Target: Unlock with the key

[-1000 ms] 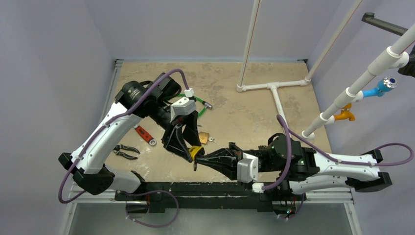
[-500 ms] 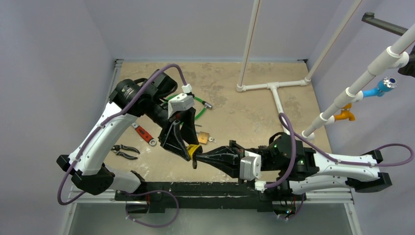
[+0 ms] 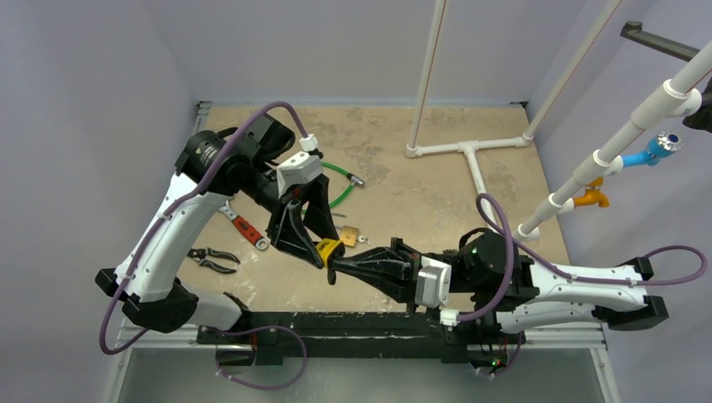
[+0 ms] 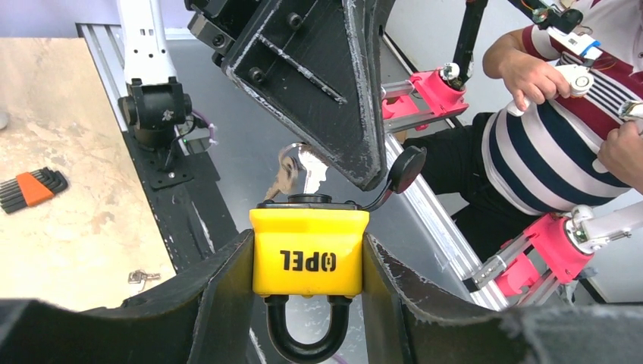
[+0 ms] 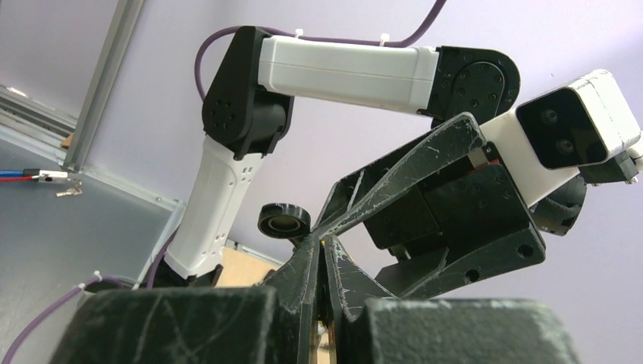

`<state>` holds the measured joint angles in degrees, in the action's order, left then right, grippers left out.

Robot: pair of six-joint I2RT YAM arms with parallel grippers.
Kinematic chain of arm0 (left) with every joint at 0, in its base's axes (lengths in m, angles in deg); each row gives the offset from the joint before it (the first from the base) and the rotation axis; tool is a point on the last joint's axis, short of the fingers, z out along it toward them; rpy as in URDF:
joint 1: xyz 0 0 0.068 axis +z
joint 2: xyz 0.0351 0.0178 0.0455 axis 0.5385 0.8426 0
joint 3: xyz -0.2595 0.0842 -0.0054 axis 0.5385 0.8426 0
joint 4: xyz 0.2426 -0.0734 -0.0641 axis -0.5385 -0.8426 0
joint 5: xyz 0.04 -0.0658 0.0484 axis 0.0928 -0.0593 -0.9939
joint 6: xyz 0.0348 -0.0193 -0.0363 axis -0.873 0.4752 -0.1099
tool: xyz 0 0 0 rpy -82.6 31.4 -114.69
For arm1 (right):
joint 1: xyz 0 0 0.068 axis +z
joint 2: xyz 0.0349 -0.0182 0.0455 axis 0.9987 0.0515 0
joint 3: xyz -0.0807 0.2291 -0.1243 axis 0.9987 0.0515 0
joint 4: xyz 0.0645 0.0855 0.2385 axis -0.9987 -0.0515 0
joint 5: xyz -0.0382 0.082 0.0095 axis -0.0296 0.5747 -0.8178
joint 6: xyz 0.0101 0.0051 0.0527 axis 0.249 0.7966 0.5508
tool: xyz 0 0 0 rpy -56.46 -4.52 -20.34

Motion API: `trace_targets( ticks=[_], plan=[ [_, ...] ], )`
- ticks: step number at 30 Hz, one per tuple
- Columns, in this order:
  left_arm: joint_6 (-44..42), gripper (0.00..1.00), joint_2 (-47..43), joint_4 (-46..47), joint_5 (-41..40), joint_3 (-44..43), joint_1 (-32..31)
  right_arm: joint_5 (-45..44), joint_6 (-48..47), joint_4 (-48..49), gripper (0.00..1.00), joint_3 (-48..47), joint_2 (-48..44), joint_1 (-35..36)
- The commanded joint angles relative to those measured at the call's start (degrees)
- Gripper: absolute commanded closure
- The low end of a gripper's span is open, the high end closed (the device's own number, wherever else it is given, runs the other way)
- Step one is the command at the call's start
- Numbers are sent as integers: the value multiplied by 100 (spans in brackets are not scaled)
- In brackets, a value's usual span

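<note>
A yellow padlock (image 4: 307, 262) with a black shackle (image 4: 307, 341) is clamped between the fingers of my left gripper (image 4: 307, 250), held above the table's near edge (image 3: 327, 248). My right gripper (image 3: 336, 267) reaches in from the right, shut on a silver key (image 4: 305, 170). The key's tip sits at the black keyhole end of the padlock. A black dust cap (image 4: 407, 165) dangles beside the keyhole. In the right wrist view the fingers (image 5: 312, 262) are pressed together, and the key between them is barely visible.
A brass padlock with keys (image 3: 350, 236), a green cable (image 3: 340, 180), a red-handled wrench (image 3: 248, 231) and pliers (image 3: 214, 259) lie on the table. White pipe frame (image 3: 466, 149) stands at the back right. A person (image 4: 561, 136) sits past the near edge.
My left arm has carried the yellow padlock a little up. My right gripper has followed it with the key, staying at the keyhole end.
</note>
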<state>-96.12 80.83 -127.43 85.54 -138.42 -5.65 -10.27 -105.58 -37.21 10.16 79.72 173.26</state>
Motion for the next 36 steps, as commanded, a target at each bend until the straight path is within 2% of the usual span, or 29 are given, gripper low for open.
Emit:
trace_targets(
  ticks=[1, 7, 20, 26, 31, 36],
  plan=[
    [-345, 100, 13, -786, 1875, -391, 32, -202, 140, 87, 100, 146, 370, -63],
    [-661, 100, 51, -960, 1872, -630, 336, -517, 241, 479, 95, 398, 359, -61],
    [-586, 100, -113, -960, 1883, -493, 272, -622, 339, 1561, 89, 800, 287, -80],
    [-645, 100, -157, -966, 1883, -575, 300, -471, 581, 1803, 76, 830, 511, -96],
    [-665, 100, -246, -977, 1877, -514, 382, -617, 737, 1718, 66, 843, 310, -96],
    [-645, 100, -299, -974, 1883, -513, 428, -642, 749, 1428, 63, 730, 198, -96]
  ],
)
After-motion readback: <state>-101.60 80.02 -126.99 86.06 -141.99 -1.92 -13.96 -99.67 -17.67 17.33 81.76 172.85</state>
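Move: The key sits at the right hand's closed fingertips, at the keyhole of the yellow padlock, whose middle is about 3 cm left, 1 cm ahead and 1 cm up. The rubber cap dangles some 3 cm back, 1 cm left and 1 cm above that hand, and the spare keys hang roughly 3 cm straight below it. The left hand has the padlock right between its fingers, with the key about 3 cm to its right, 2 cm back and 1 cm down. The right fingers part from shut to a bit over a third open, letting go of the key and ending spread about it at the keyhole, while that hand shifts only about 1 cm forward and slightly up and its tips tilt up some 10 degrees. The left hand keeps its grip on the yellow padlock and carries it about 2 cm forward and 1 cm up with a small turn of the wrist, then pauses and eases slightly back while rising a little more. ##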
